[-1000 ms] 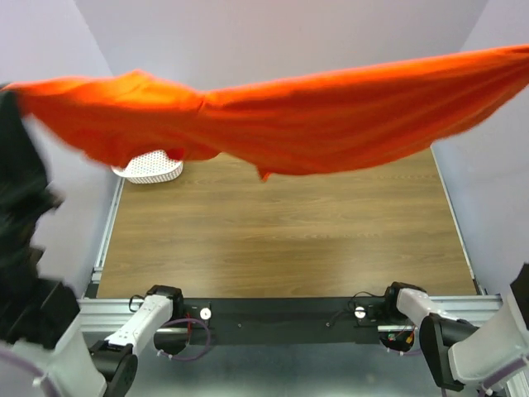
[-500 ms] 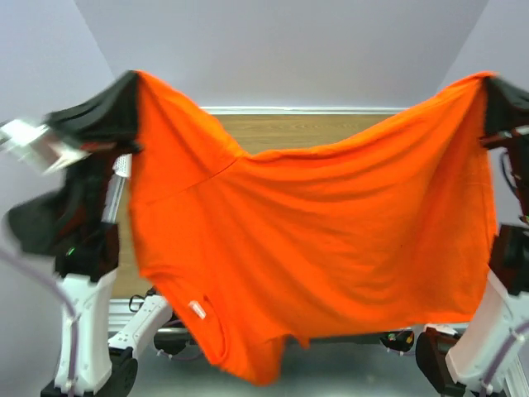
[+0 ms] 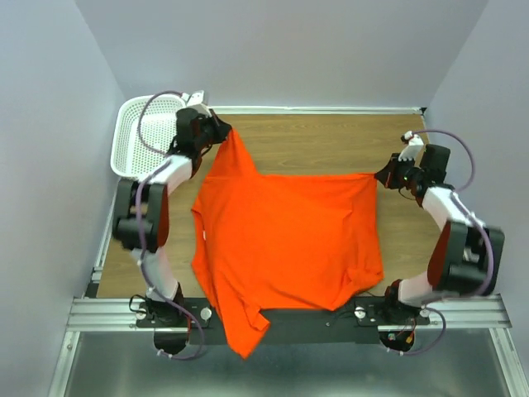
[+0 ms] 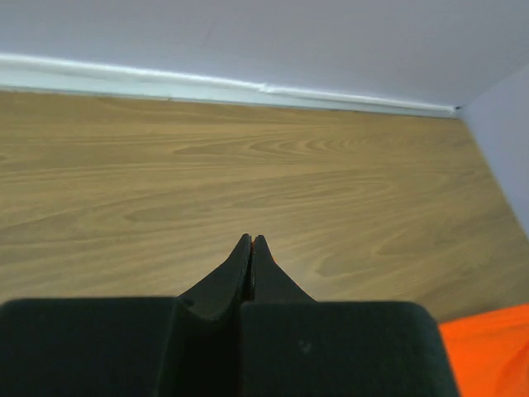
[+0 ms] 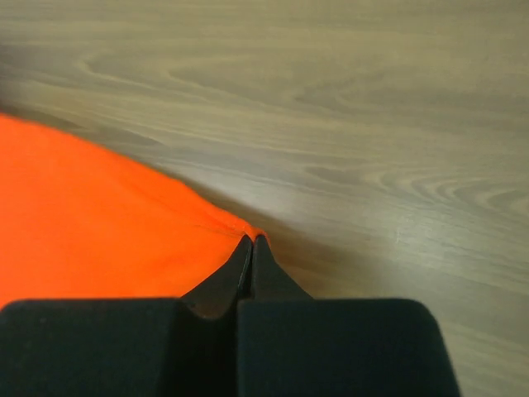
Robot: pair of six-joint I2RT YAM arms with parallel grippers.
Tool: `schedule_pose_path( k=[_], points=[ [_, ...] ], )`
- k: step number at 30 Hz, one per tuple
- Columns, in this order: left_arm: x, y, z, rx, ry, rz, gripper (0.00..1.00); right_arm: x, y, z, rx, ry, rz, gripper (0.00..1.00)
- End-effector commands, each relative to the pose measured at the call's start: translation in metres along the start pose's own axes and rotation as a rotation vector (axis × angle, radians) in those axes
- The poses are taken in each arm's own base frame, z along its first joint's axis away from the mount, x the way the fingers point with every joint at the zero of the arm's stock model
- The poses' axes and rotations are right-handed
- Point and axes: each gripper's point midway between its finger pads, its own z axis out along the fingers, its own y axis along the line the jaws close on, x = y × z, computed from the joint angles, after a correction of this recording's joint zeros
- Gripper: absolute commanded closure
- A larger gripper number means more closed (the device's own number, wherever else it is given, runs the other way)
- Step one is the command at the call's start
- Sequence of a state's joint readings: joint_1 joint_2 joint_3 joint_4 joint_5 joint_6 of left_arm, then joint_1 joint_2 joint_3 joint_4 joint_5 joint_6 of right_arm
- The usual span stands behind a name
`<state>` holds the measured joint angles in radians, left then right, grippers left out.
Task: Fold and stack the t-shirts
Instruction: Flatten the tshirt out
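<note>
The orange-red t-shirt is held spread out above the wooden table, and its near part hangs over the front rail. My left gripper is shut on the shirt's far left corner, which is pulled to a point. In the left wrist view the fingertips are pressed together, and the t-shirt shows only at the lower right. My right gripper is shut on the far right corner. The right wrist view shows that gripper pinching the t-shirt at its tip.
A white mesh basket stands at the far left corner, just behind the left arm. Bare wood shows right of the shirt and along the far wall. The metal rail runs along the near edge.
The shirt, held high and stretched between both grippers a second ago, is now being swung down over the table. Both arms have reached toward the far side.
</note>
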<state>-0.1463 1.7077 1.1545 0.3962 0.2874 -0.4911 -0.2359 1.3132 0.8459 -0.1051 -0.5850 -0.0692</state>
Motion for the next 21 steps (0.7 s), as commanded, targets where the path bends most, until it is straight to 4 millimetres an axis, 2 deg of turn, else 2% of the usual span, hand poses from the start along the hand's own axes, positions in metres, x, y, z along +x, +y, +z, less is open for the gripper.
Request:
schedule_pose_path(
  k=[1,2,5,6,8,9,10,11,13,17,21],
  points=[
    [0.029,0.023,0.06,0.005,0.091,-0.046,1.0,-0.011,-0.035,0.056,-0.028,-0.059,-0.059,0.99],
    [0.046,0.04,0.079,-0.033,0.146,-0.062,1.0,0.002,-0.051,0.078,-0.021,-0.016,-0.013,0.99],
    [0.076,0.064,0.1,-0.086,0.231,-0.102,1.0,0.01,-0.075,0.109,0.004,0.021,0.023,0.99],
    [0.062,0.06,0.11,-0.074,0.213,-0.099,1.0,0.013,-0.083,0.114,0.03,0.031,0.029,0.99],
    [0.077,0.068,0.119,-0.085,0.265,-0.111,1.0,0.013,-0.094,0.122,0.06,0.034,0.039,0.99],
    [0.06,0.064,0.127,-0.073,0.239,-0.099,1.0,0.02,-0.1,0.127,0.081,0.05,0.053,1.0],
    [0.071,0.071,0.13,-0.085,0.268,-0.102,1.0,0.012,-0.104,0.13,0.093,0.038,0.05,1.0],
    [0.061,0.067,0.132,-0.078,0.254,-0.095,1.0,0.012,-0.107,0.132,0.101,0.037,0.056,1.0],
    [0.055,0.069,0.139,-0.077,0.239,-0.093,1.0,0.006,-0.114,0.135,0.129,0.028,0.064,0.99],
    [0.049,0.068,0.147,-0.052,0.223,-0.082,1.0,-0.007,-0.118,0.137,0.147,0.0,0.065,0.99],
    [0.039,0.062,0.148,-0.016,0.204,-0.05,1.0,-0.019,-0.114,0.135,0.137,-0.029,0.092,0.99]
  ],
)
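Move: Both hands already grip the raised far side of the t-shirt. The far table edge lies about 24 cm ahead of the left hand and 22 below it. The white basket stands some 31 cm to its left, 5 cm farther out and 17 lower. From the right hand the same edge is roughly 37 cm straight ahead and 15 below. The t-shirt's middle sags about 19 cm behind that hand, 35 to its left and 12 below. Forward and down together, both hands swing the t-shirt out towards the far table edge, each reaching about 14 cm and slowing as it goes; the right also drifts some 5 cm right. Each sinks quickly by over 10 cm, then rises again, the left by about 6 cm and the right by less. The left fingers tip down and partly recover; both grips stay shut on the cloth. ##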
